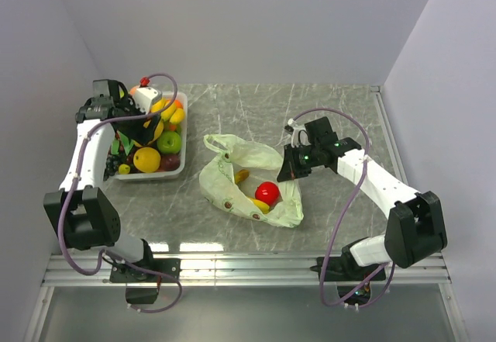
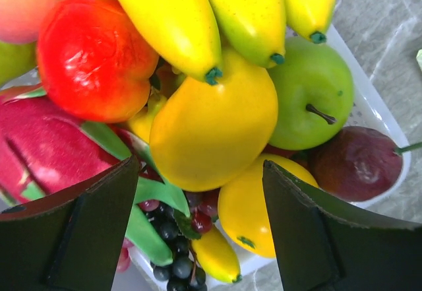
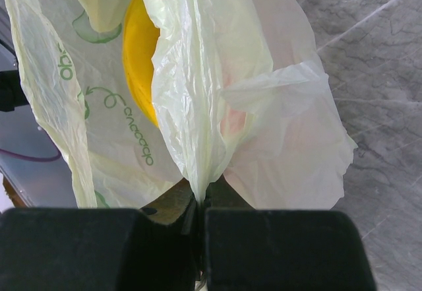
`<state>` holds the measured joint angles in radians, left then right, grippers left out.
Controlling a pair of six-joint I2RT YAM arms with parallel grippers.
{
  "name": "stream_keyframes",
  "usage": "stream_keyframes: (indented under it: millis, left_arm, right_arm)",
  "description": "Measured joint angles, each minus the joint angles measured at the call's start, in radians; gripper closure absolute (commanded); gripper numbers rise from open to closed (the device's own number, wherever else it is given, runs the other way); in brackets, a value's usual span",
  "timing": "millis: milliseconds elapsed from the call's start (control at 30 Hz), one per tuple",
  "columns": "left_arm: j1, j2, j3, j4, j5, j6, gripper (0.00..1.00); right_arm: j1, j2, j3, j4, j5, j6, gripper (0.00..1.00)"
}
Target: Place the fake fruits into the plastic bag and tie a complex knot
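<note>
The pale-green plastic bag [image 1: 252, 179] lies open mid-table with a red apple [image 1: 267, 192] and yellow fruit [image 1: 260, 205] inside. My right gripper [image 1: 291, 170] is shut on the bag's right edge, the film [image 3: 198, 126] pinched between its jaws, a yellow fruit [image 3: 140, 60] showing through the opening. The other fake fruits fill a clear tray [image 1: 177, 170] at the left. My left gripper [image 1: 138, 131] hovers open just above them, its fingers [image 2: 86, 231] either side of a large yellow fruit [image 2: 214, 116], a lemon [image 2: 247, 212] and dark grapes [image 2: 168, 238], holding nothing.
In the tray also lie bananas [image 2: 178, 17], a red apple [image 2: 95, 57], a green apple [image 2: 313, 93], a pink dragonfruit [image 2: 46, 149] and a dark red fruit [image 2: 356, 162]. White walls close in both sides. A metal rail [image 1: 248, 268] runs along the near edge.
</note>
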<state>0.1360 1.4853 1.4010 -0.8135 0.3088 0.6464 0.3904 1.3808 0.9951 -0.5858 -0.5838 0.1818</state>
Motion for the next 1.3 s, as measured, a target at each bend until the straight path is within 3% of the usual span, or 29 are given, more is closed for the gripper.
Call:
stream_keyframes:
  millis: [633,1067,1300]
  left_arm:
    - [0.000,0.070,0.000,0.012,0.000,0.031,0.28]
    - [0.040,0.041,0.000,-0.010,0.008,0.050,0.56]
    - [0.082,-0.007,0.012,-0.031,0.008,0.057,0.58]
  right_arm:
    - [0.000,0.018,0.008,-0.010,-0.002,-0.002,1.00]
    - [0.000,0.029,0.020,-0.014,-0.003,-0.005,1.00]
    - [0.000,0.030,0.020,-0.013,-0.006,-0.005,1.00]
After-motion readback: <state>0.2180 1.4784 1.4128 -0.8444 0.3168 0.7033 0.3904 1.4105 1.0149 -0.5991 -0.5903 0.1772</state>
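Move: The yellow mango lies just under my open left hand, about 2 cm ahead, 1 cm to the right and 4 cm down. From that hand, the green apple is 6 cm right and level, the orange some 6 cm straight back, the red pepper about 7 cm ahead and 4 cm left, and the dragon fruit roughly 9 cm left and 3 cm ahead. From my right hand the mango is some 38 cm left, 13 cm ahead and a little higher. I ease my left hand down about 2.5 cm and slightly forward onto the mango, closing my fingers slowly on its near part. Then I rise again, carrying the hand about 3 cm to the left towards the dragon fruit and dragging the mango that way; the fingers narrow further, quickly at the last, to about half their starting gap. ##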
